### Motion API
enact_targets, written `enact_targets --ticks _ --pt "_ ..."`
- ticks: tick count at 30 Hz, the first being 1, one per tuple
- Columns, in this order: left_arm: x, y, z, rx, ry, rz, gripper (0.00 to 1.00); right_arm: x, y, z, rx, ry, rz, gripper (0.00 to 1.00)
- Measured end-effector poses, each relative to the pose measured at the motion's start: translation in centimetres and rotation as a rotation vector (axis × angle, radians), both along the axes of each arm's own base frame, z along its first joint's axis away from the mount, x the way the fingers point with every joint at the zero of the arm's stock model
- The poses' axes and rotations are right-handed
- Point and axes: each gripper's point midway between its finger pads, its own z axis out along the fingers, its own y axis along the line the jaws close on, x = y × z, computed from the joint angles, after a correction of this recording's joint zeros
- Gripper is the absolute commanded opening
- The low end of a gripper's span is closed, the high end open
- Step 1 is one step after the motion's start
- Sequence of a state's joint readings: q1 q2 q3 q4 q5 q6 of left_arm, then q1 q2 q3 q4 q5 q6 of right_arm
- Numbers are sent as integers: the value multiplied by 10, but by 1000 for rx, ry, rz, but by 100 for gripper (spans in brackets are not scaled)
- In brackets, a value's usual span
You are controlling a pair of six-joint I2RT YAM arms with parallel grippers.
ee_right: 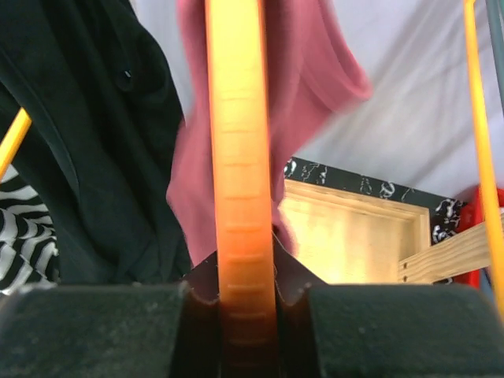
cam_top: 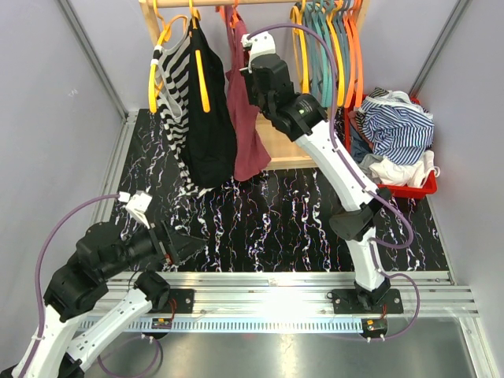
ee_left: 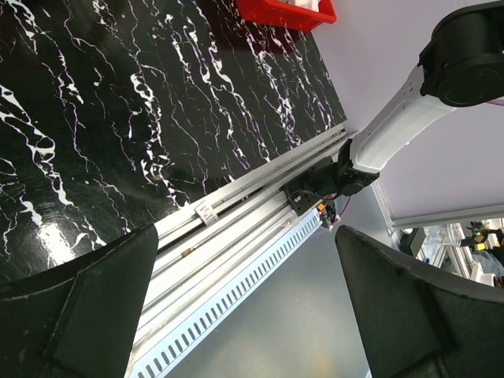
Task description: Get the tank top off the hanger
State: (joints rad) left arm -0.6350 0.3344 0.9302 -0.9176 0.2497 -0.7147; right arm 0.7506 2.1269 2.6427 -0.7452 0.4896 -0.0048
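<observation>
A maroon tank top (cam_top: 248,134) hangs on an orange hanger (cam_top: 234,12) from the wooden rail at the back. My right gripper (cam_top: 253,57) is raised beside it and shut on the hanger. In the right wrist view the orange hanger arm (ee_right: 240,157) runs straight up between the closed jaws of my right gripper (ee_right: 246,295), with the maroon tank top (ee_right: 307,71) behind it. My left gripper (cam_top: 185,246) is raised well above the table near the table's front edge, open and empty; in the left wrist view it (ee_left: 246,230) looks over the metal rail.
A black top (cam_top: 209,118) and a striped top (cam_top: 175,102) hang on yellow hangers just left of the tank top. Several empty hangers (cam_top: 331,47) hang at the right. A red bin (cam_top: 405,189) of clothes stands at the back right. The wooden rack base (cam_top: 283,146) lies below the rail.
</observation>
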Motion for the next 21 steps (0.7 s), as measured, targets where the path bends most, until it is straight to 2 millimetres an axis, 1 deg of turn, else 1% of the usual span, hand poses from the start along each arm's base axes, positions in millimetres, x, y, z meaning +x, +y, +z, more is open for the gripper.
enact_targets --ticks 4,7,10,13,16,18,21 --pt "-1 1 2 -11 -2 7 99 -3 -4 2 -14 -7 2 0" --pt "-1 1 2 -15 2 10 99 -10 -9 7 -5 -14 9 0" --pt "0 2 2 -14 1 16 99 -19 -13 20 45 -44 35 0" --pt "0 2 2 -13 0 19 99 -28 -16 29 99 -50 70 0" --pt "0 2 1 -12 0 20 99 -26 -20 38 152 -51 90 0" --pt "1 3 2 -12 -1 22 99 -26 -23 40 163 -40 100 0" --pt "1 3 2 -11 -1 24 99 -30 -20 43 186 -34 120 0"
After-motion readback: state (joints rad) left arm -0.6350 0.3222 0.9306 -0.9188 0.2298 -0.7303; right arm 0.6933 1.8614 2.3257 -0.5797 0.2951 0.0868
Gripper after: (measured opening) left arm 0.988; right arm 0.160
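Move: The right gripper already pinches the near end of the orange hanger. Its hook sits on the rail about 15 cm ahead, 2 cm left and some 12 cm above. The maroon tank top hangs about 8 cm ahead and 15 cm below the hand. The black top is about 10 cm left, 10 ahead and 15 below; the nearest empty yellow hanger is about 14 cm right and 10 ahead, about level. From the left gripper the maroon tank top is some 45 cm ahead and 14 right, level. Keep the right fingers shut on the orange hanger's near end and lift it about 4 cm, drawing it back towards you some 3 cm and a little right, away from the black top. As it rises, roll the wrist about 10 degrees, left side up, and swing it slightly counter-clockwise; ease off once it is up. ##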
